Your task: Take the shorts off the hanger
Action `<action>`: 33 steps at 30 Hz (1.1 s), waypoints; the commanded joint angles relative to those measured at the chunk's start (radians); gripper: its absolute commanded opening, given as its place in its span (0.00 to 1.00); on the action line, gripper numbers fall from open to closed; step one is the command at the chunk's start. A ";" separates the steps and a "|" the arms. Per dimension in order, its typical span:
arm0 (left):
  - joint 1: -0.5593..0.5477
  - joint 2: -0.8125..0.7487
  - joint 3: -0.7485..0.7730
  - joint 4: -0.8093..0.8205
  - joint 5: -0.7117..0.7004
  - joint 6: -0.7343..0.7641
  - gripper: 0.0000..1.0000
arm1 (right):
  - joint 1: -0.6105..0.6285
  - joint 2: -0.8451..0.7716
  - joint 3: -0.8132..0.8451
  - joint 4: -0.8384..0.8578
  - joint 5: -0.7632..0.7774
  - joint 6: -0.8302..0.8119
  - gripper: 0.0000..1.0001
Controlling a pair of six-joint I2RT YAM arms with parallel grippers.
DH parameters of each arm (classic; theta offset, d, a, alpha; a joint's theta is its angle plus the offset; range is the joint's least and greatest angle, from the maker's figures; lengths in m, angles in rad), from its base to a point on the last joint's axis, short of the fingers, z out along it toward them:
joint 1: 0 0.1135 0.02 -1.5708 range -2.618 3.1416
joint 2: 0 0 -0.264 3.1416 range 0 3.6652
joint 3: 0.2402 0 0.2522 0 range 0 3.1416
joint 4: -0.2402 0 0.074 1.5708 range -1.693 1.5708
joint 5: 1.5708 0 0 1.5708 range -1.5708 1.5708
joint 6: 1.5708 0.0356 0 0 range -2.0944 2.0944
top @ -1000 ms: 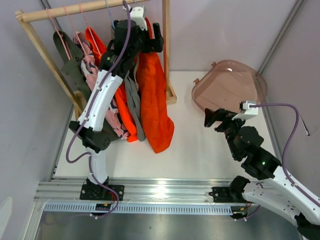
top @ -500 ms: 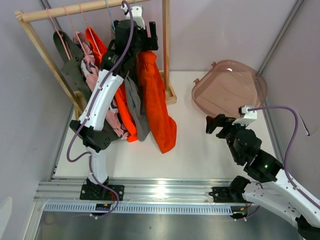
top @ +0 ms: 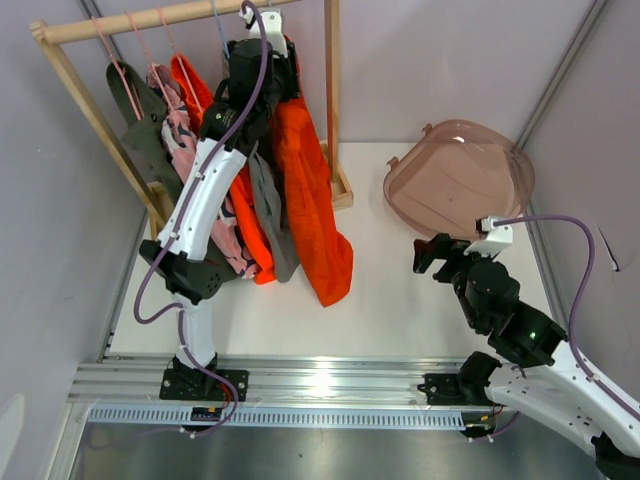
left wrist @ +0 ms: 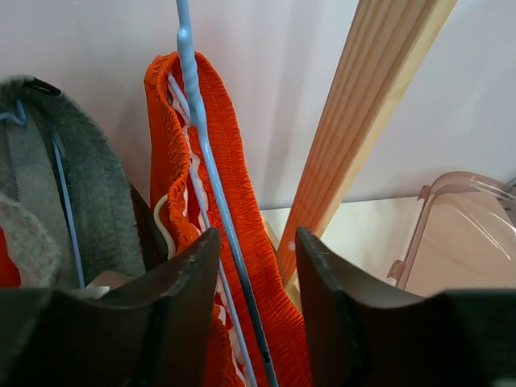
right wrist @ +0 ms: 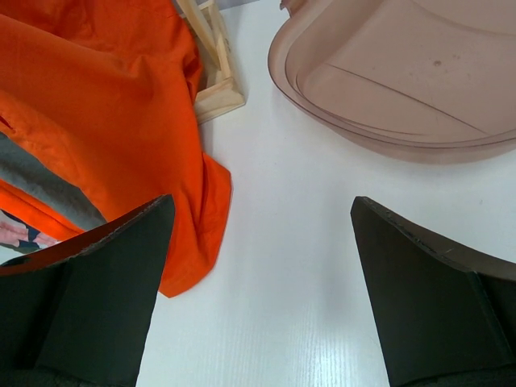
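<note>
Several shorts hang on the rack: olive (top: 140, 125), pink patterned (top: 180, 140), orange (top: 245, 215), grey (top: 265, 205) and a second orange pair (top: 310, 200) at the right end. My left gripper (top: 268, 50) is up at the rail. In the left wrist view its jaws (left wrist: 258, 234) have narrowed around the elastic waistband of the right orange shorts (left wrist: 234, 201) and the blue hanger wire (left wrist: 205, 153), with the fabric filling the gap. My right gripper (top: 432, 255) hovers open over the white table, with nothing between its fingers (right wrist: 262, 210).
The wooden rack's rail (top: 150, 20) and right post (top: 332, 90) stand close to my left gripper. A tinted plastic bin (top: 460, 170) lies at the back right, just beyond my right gripper. The rack's foot (right wrist: 214, 89) rests on the table beside the orange hem.
My left jaws have closed in from wide open around the orange waistband and hanger. The orange shorts have swung slightly right. My right arm has drawn back a little toward the near edge.
</note>
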 commanded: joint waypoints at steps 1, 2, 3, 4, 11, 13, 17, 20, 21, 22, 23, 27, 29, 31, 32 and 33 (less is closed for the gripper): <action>0.014 0.015 0.012 0.001 -0.016 0.014 0.45 | 0.004 -0.017 0.001 -0.018 0.030 0.023 0.98; 0.017 0.016 0.012 -0.001 -0.018 0.012 0.39 | 0.002 -0.020 -0.001 -0.023 0.031 0.026 0.98; 0.019 0.018 0.012 -0.005 -0.016 0.011 0.33 | 0.004 -0.024 -0.002 -0.028 0.033 0.031 0.98; 0.023 0.022 0.012 -0.010 -0.016 0.011 0.20 | 0.004 -0.027 -0.008 -0.031 0.031 0.032 0.98; 0.031 -0.001 0.024 -0.005 0.046 0.028 0.00 | 0.002 -0.040 -0.025 -0.031 0.030 0.043 0.98; 0.031 -0.015 0.073 0.001 0.063 0.023 0.00 | 0.004 -0.035 -0.031 -0.026 0.025 0.046 0.98; 0.031 -0.086 0.100 0.036 0.096 0.022 0.00 | 0.002 -0.032 -0.041 -0.022 0.016 0.068 0.97; 0.031 -0.122 0.101 0.057 0.097 0.026 0.00 | 0.004 -0.034 -0.057 -0.008 0.008 0.080 0.97; 0.031 -0.137 0.103 0.059 0.094 0.028 0.00 | 0.005 -0.034 -0.062 -0.002 0.001 0.083 0.97; 0.031 -0.145 0.101 0.057 0.088 0.029 0.00 | 0.005 -0.032 -0.064 0.003 -0.001 0.086 0.97; 0.031 -0.151 0.094 0.053 0.085 0.028 0.00 | 0.007 -0.026 -0.065 0.017 -0.008 0.084 0.96; 0.028 -0.192 0.017 0.018 0.090 0.006 0.00 | 0.024 0.017 -0.032 0.101 -0.117 0.016 0.96; 0.019 -0.218 -0.052 0.018 0.076 -0.009 0.00 | 0.057 0.060 0.007 0.156 -0.183 -0.024 0.97; -0.001 -0.260 -0.127 0.051 0.070 -0.009 0.00 | 0.099 0.159 0.085 0.219 -0.215 -0.056 0.97; -0.006 -0.268 -0.167 0.057 0.065 -0.017 0.00 | 0.155 0.204 0.117 0.241 -0.209 -0.095 0.99; -0.010 -0.272 -0.175 0.062 0.065 -0.023 0.00 | 0.189 0.306 0.157 0.261 -0.194 -0.119 0.99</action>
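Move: The blue hanger stem that carries the end orange shorts stands between the left hand's half-open fingertips, about 1 cm ahead and 1 cm to the left. The shorts' middle hangs some 22 cm below that hand, about 4 cm back and 2 cm right. The grey shorts are roughly 9 cm left, 1 cm ahead and 12 cm down; the rack post is 8 cm right and 6 cm ahead, level with it. From the right hand, the orange shorts lie about 24 cm ahead, 28 cm left and 3 cm lower. The left fingers shut and pinch the blue hanger stem as that hand nudges forward, left and down, then it keeps its grip and draws the hanger back and up, about 6 cm back and 5 cm up, easing left. The right hand, fingers wide open, sinks a little, then swings about 7 cm left towards the orange shorts, turning counter-clockwise. ##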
